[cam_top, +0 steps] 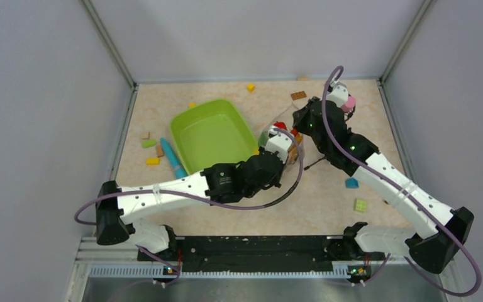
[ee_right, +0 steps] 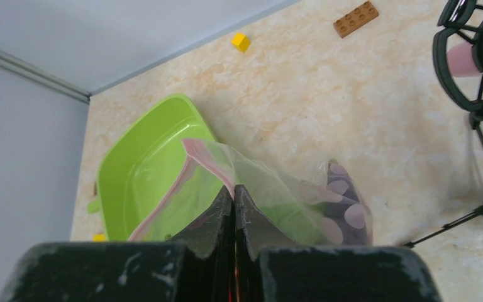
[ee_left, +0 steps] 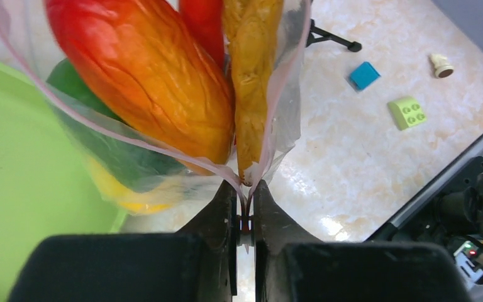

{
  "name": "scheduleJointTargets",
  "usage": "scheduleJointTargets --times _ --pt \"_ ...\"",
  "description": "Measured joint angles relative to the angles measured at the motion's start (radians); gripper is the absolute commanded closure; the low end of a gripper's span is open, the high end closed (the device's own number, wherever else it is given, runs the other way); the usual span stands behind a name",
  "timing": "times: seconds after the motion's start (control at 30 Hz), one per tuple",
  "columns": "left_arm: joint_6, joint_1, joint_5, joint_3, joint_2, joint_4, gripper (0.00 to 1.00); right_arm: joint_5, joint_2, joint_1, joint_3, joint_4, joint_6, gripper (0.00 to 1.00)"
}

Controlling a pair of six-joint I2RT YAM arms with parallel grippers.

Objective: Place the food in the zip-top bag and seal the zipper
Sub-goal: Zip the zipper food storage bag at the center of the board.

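The clear zip-top bag (cam_top: 277,121) hangs between my two grippers beside the tray. In the left wrist view it holds food: an orange-red piece (ee_left: 144,75), a yellow-orange piece (ee_left: 251,75), a green pepper (ee_left: 116,154) and a yellow lemon (ee_left: 122,194). My left gripper (ee_left: 245,187) is shut on the pinkish zipper (ee_left: 270,100) at the bag's near corner. The right wrist view shows purple grapes (ee_right: 343,204) inside the bag (ee_right: 270,189). There my right gripper (ee_right: 234,190) is shut on the zipper (ee_right: 192,167) edge. From above, the left gripper (cam_top: 281,141) and the right gripper (cam_top: 298,121) sit close together.
A lime-green tray (cam_top: 210,132) lies just left of the bag. A teal tool (cam_top: 173,157) and small blocks (cam_top: 151,143) lie further left. A blue block (cam_top: 351,183) and a lime block (cam_top: 360,205) sit near the right arm. A yellow block (cam_top: 250,87) and a brown block (cam_top: 298,95) are at the back.
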Motion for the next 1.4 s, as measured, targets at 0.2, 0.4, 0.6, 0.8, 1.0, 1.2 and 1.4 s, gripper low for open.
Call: scheduleJointTargets --times 0.2,0.4,0.6,0.8,1.0,1.2,1.4 --pt "0.084 0.0 -0.036 -0.008 -0.089 -0.049 1.0 0.019 -0.058 0.0 0.0 -0.068 -0.131 1.0" --pt "0.19 0.019 -0.005 -0.007 -0.225 -0.023 1.0 0.033 -0.188 0.021 -0.002 -0.163 -0.216 0.98" --pt "0.316 0.082 0.143 0.051 -0.237 -0.061 1.0 0.037 -0.342 0.024 -0.051 -0.18 -0.252 0.65" --pt "0.454 0.138 0.299 0.056 -0.233 -0.16 1.0 0.024 -0.463 0.014 -0.144 -0.211 -0.33 0.27" --pt "0.587 0.162 0.407 0.077 -0.215 -0.203 1.0 -0.174 -0.523 0.011 -0.158 -0.159 -0.525 0.19" --pt "0.696 0.195 0.486 0.162 -0.167 -0.27 1.0 -0.701 -0.511 0.01 -0.229 -0.05 -0.898 0.19" --pt "0.712 0.22 0.526 0.166 -0.165 -0.284 1.0 -1.036 -0.378 0.01 -0.27 -0.028 -1.201 0.3"
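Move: The near edge of the zip-top bag's mouth is already in the left fingers, with the packed food about 6 cm ahead of them and 7 cm below. The green tub's middle lies some 13 cm ahead, 20 cm left and 20 cm below the left hand. From the right hand, which still holds the far edge, that near edge is roughly 13 cm back, 5 cm left and 5 cm lower; the ring stand is about 14 cm right, 7 cm ahead, 12 cm lower. The right fingers let go of the bag's far edge as the hand draws back and to the right, slightly up. They open wide, then the hand sweeps left, back and down towards the left hand's pinch, swinging some 70 degrees counter-clockwise, ending about 16 cm back with the open fingers around the mouth's edge. The left keeps its pinch, lifting the bag's edge about 7 cm and left 6 cm, and turns clockwise some 30 degrees. ##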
